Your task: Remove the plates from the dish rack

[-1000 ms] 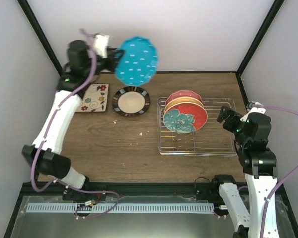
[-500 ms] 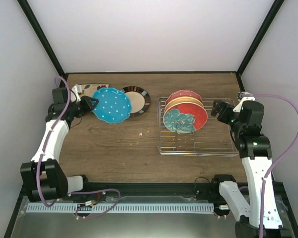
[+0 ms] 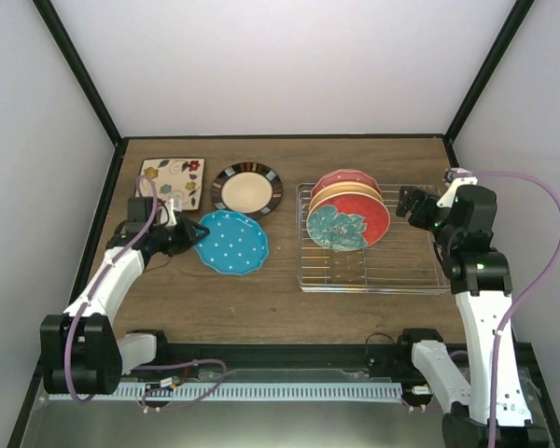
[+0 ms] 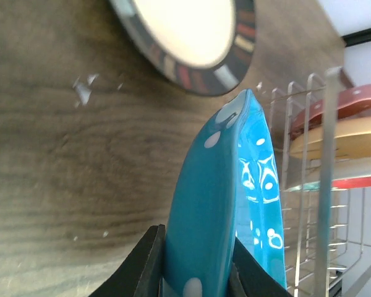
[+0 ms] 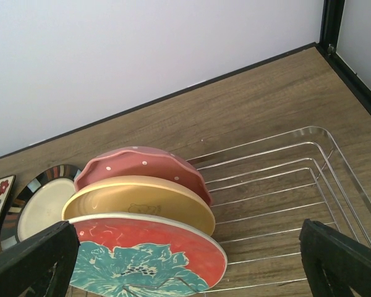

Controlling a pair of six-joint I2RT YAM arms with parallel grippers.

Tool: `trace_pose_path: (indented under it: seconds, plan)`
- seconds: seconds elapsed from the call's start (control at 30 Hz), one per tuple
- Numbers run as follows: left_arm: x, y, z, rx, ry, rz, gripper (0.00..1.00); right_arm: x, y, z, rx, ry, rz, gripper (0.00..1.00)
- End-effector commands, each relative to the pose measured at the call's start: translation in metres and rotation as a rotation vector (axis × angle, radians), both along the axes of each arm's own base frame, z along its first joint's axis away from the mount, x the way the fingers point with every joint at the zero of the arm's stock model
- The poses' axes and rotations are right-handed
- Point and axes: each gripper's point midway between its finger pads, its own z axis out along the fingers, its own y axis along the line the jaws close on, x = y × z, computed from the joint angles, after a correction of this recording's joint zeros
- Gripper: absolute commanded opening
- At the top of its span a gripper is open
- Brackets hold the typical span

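Observation:
My left gripper (image 3: 175,237) (image 4: 195,275) is shut on the rim of the teal polka-dot plate (image 3: 231,243) (image 4: 226,198). I hold it low and nearly flat, left of the dish rack (image 3: 420,280) (image 5: 284,179); it does not touch the wood yet. In the rack stand the pink-red scalloped plate (image 3: 345,177) (image 5: 142,164), the orange-yellow plate (image 3: 347,194) (image 5: 136,201) and the red plate with a teal flower (image 3: 347,227) (image 5: 148,257). My right gripper (image 3: 413,205) (image 5: 188,266) hangs open above the rack's right half, holding nothing.
The square cream floral plate (image 3: 173,180) and the cream plate with a dark striped rim (image 3: 247,189) (image 4: 191,37) lie flat at the back left. Dark frame posts and pale walls close in the table on three sides.
My left arm has brought the teal plate down from high at the back left to some way above the table in front of the striped-rim plate. The right gripper has shifted slightly back over the rack.

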Motion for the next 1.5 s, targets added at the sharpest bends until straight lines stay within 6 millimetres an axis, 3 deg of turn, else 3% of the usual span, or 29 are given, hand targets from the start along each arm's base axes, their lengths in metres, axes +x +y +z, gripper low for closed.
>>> trace_pose_path:
  seconds: [0.0, 0.27, 0.7, 0.8, 0.93, 1.13, 1.4, 1.47]
  plan:
    - [-0.007, -0.008, 0.006, -0.023, -0.033, -0.021, 0.04, -0.004, 0.002, 0.02, -0.025, -0.044, 0.018, 1.0]
    - [-0.018, -0.016, -0.032, -0.013, 0.048, -0.032, 0.04, -0.003, 0.002, 0.023, -0.034, -0.045, 0.019, 1.0]
    - [-0.013, -0.021, -0.068, 0.017, 0.141, -0.029, 0.09, -0.011, -0.004, 0.024, -0.035, -0.049, -0.015, 1.0]
    - [-0.011, -0.022, -0.073, 0.028, 0.153, -0.032, 0.16, -0.013, -0.005, 0.025, -0.039, -0.049, -0.02, 1.0]
    - [-0.006, -0.018, -0.077, 0.064, 0.159, -0.024, 0.39, -0.016, -0.006, 0.025, -0.038, -0.048, -0.028, 1.0]
    - [-0.012, -0.013, -0.082, 0.101, 0.179, -0.015, 0.55, -0.019, -0.008, 0.024, -0.039, -0.046, -0.038, 1.0]
    - [-0.003, -0.003, -0.072, 0.161, 0.142, 0.012, 0.93, -0.017, -0.005, 0.02, -0.021, -0.043, -0.028, 1.0]
    - [0.006, 0.006, -0.065, 0.214, 0.113, 0.029, 0.98, -0.016, -0.004, 0.019, -0.016, -0.042, -0.026, 1.0]
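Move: The left hand already holds the blue dotted plate by its rim. The bare table spot for it lies about 7 cm back, 4 cm right and 13 cm below that hand. The striped-rim plate is on the table some 13 cm ahead and 6 cm right of the hand, the square flowered plate about 15 cm ahead and 14 cm left. From the idle right hand the spot is roughly 35 cm left, 8 cm back and 30 cm down. Still pinching the blue plate's rim, the left hand lowers the plate to the bare table, sinking about 9 cm and drawing back some 3 cm early on before easing partly forward again. The fingers tip some 10 degrees further down, then open wide late on to let go of the rim, and the hand lifts slightly at the very end. ##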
